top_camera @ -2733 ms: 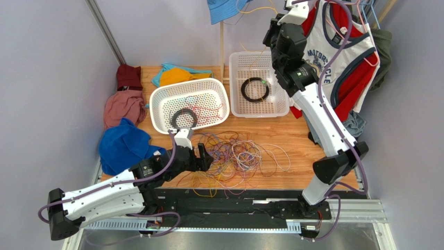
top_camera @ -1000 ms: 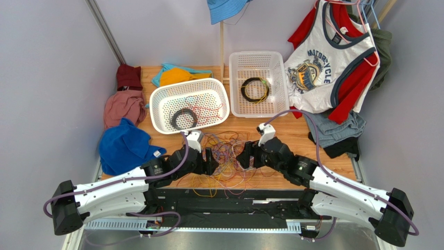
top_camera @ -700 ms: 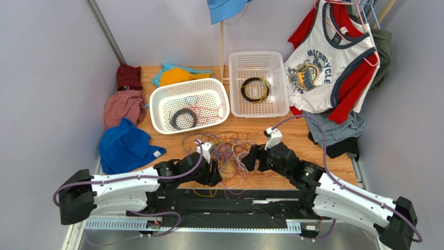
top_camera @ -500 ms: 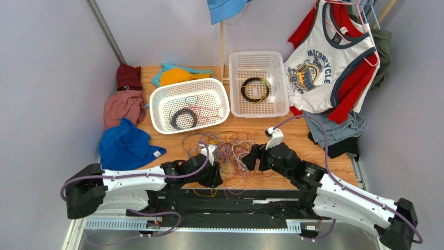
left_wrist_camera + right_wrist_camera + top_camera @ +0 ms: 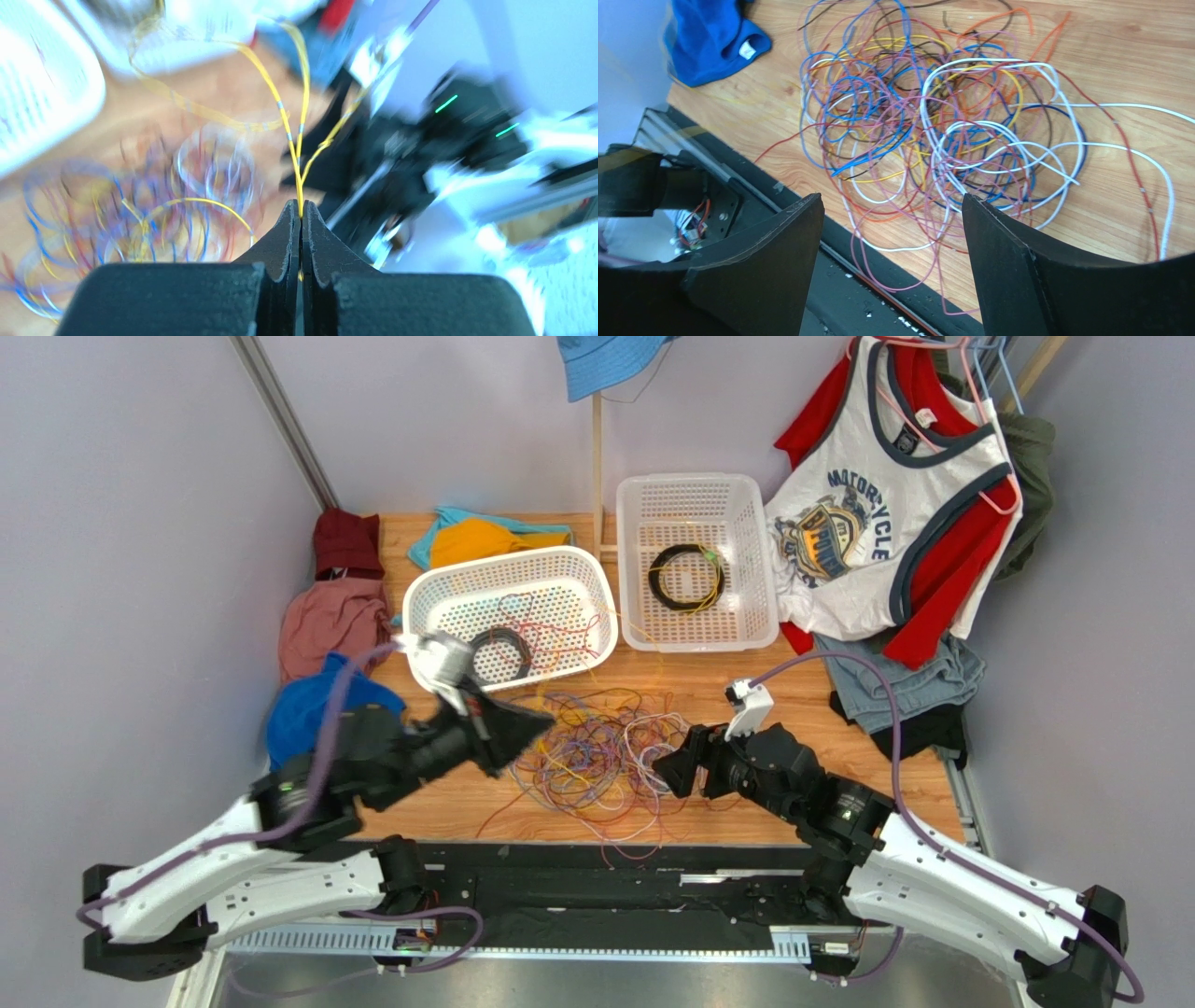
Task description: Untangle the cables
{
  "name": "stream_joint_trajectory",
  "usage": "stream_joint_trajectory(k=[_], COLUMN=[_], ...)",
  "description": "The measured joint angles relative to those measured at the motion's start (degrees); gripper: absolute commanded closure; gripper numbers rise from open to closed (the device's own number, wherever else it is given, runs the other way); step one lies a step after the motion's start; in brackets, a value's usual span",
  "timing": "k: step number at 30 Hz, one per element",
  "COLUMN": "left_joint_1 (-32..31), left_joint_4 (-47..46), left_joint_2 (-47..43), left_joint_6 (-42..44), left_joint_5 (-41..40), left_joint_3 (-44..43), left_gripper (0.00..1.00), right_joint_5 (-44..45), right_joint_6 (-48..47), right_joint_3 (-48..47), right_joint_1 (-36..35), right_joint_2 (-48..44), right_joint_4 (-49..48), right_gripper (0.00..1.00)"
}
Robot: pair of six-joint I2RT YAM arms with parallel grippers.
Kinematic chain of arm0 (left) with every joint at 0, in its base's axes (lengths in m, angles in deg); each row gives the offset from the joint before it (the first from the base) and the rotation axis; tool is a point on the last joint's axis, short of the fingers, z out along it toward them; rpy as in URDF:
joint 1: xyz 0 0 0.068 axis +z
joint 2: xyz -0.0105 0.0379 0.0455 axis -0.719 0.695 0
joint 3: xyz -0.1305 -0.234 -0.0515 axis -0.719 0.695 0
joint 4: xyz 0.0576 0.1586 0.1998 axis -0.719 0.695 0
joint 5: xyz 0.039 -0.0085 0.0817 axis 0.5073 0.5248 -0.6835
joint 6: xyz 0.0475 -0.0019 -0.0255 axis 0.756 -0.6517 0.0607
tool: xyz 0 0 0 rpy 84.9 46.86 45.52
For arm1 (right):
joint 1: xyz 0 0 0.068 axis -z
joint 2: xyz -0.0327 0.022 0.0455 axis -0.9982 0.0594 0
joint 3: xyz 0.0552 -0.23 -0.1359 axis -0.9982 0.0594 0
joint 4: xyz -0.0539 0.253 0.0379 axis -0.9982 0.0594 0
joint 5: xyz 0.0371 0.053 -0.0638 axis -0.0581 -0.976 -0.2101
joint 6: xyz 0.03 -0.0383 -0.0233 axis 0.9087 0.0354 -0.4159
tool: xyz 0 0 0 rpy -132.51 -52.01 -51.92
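The cables (image 5: 610, 756) lie as a messy knot of yellow, orange, purple, red, white and blue wires on the wooden table; the right wrist view shows them (image 5: 934, 133) close up. My left gripper (image 5: 540, 717) is raised at the knot's left side and is shut on a yellow cable (image 5: 291, 140), which runs up from its fingertips (image 5: 301, 210) in blurred strands. My right gripper (image 5: 671, 770) is open and empty at the knot's right edge, its fingers (image 5: 990, 238) straddling the near strands above the table.
A white basket (image 5: 421, 609) with a black coil and red wires stands behind the knot. A second white basket (image 5: 765, 560) holds a black coil. Clothes (image 5: 330, 728) lie at the left, more hang at the right (image 5: 898, 490). The black rail (image 5: 631, 875) borders the near edge.
My left gripper rose from low at the knot's near side and swung back left, pulling a yellow cable up. The right gripper shifted slightly and stayed open.
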Motion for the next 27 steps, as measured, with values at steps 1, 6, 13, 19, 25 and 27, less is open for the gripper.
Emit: stream_joint_trajectory(k=[1, 6, 13, 19, 25, 27], left_joint_1=[0.0, 0.0, 0.0, 0.0, 0.0, 0.0], left_joint_4=[0.68, 4.28, 8.92, 11.47, 10.75, 9.79], left_joint_2=[-1.62, -1.42, 11.26, 15.47, 13.94, 13.84], left_joint_6=[1.33, 7.48, 11.5, 12.26, 12.22, 12.22], left_joint_5=[-1.49, -6.51, -6.84, -5.95, -5.07, -4.33], left_joint_3=[-4.04, -18.18, -21.31, -21.31, -21.29, -20.83], left_gripper=[1.0, 1.0, 1.0, 1.0, 1.0, 1.0], right_joint_5=[-0.52, -3.58, -5.9, -6.8, -7.56, -7.8], right_joint_6=[-0.02, -0.55, -0.98, -1.42, -3.63, -4.15], right_joint_3=[0.02, 0.2, 0.2, 0.11, -4.55, -6.64], right_joint_1=[-0.17, -1.25, -2.32, -2.34, -2.34, -2.34], right_joint_2=[-0.37, -3.04, -7.8, -12.68, -14.05, -12.2], right_joint_4=[-0.13, -2.58, -8.13, -10.69, -10.97, -11.98], right_gripper=[0.23, 0.23, 0.23, 0.23, 0.23, 0.23])
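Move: The left gripper already pinches the yellow cable. From it the cable pile lies about 7 cm ahead, 6 cm to the right and 26 cm below. Beyond the pile, the white basket is some 27 cm ahead and 9 cm left of the hand, the clear basket about 36 cm ahead and 20 cm right. From the open right gripper, the held part of the yellow cable is roughly 15 cm left, 15 cm above and 3 cm back. Keep the left fingers shut on the yellow cable and flick it upward above the pile, about 13 cm up, then sink some 8 cm again and ease 3 cm forward, hovering there. Meanwhile raise the wide-open right gripper about 16 cm, drawing slightly back and tipping its fingers up, to bring it nearer the held cable. ##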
